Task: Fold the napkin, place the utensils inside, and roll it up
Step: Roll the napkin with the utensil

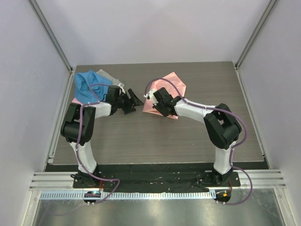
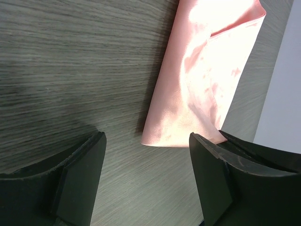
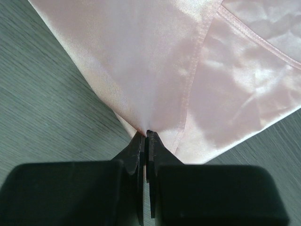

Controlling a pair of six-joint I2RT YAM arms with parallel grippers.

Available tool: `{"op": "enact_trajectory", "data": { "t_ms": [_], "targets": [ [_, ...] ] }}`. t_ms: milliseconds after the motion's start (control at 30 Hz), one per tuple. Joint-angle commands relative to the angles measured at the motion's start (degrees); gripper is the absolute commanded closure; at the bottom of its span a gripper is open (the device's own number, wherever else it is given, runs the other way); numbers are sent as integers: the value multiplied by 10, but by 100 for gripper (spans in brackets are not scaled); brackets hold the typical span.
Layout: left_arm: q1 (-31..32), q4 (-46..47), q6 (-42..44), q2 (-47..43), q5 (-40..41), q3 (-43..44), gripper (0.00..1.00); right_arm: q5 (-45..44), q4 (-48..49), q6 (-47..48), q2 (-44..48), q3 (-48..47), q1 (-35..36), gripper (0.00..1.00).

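Observation:
The salmon-pink napkin (image 1: 175,87) lies folded at the back middle of the table, its layers overlapping with a hem running across the right wrist view (image 3: 197,70). My right gripper (image 1: 155,107) (image 3: 146,134) is shut on the napkin's near edge, pinching the cloth at its fingertips. My left gripper (image 1: 135,103) (image 2: 146,141) stands open just left of the napkin, low over the wood, with the napkin's folded corner (image 2: 202,75) right in front of its jaws and nothing between them. No utensils are in view.
A blue cloth (image 1: 87,87) and a grey cloth (image 1: 111,76) lie bunched at the back left corner, behind my left arm. White walls close in the table (image 1: 155,141) on three sides.

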State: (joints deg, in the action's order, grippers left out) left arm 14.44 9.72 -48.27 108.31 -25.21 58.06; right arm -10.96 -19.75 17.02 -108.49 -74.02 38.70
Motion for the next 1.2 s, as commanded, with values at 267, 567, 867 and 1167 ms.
{"op": "enact_trajectory", "data": {
  "t_ms": [267, 567, 867, 1167],
  "targets": [
    [6, 10, -7, 30, -2, 11, 27, -114, 5, 57, -33, -4, 24, 99],
    [20, 13, -4, 51, -11, 18, 35, -122, 8, 46, -40, 1, 23, 98],
    [44, -1, 2, 81, -13, 30, 52, -113, 19, 29, -40, 2, 24, 98],
    [60, -58, 16, 105, 3, 50, 72, -113, 31, 19, -38, 2, 23, 96]
  ]
}}
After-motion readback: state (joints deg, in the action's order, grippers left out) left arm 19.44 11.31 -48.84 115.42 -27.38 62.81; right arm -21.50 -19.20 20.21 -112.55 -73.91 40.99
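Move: The left end of the partly rolled napkin lies about 4 cm to the right of the open left hand, straight level with it forward and some 3 cm lower. The near edge still pinched by the right hand is about 10 cm to the right of the left hand and 3 cm back, at much the same height; the napkin's far tip is roughly 15 cm right and 17 cm ahead. From the right hand, that left end lies about 7 cm left, 2 cm ahead and 3 cm down. The left hand creeps at first, then slides about 5 cm to the right and sinks some 2 cm onto the left end of the napkin roll, its wide-open fingers closing by more than half so that the end comes between them. Meanwhile the right hand, still shut on the near edge, lowers it about 2 cm and draws it slightly right, its wrist rolling some 10 degrees so the fingertips swing rightward, then holds there. ##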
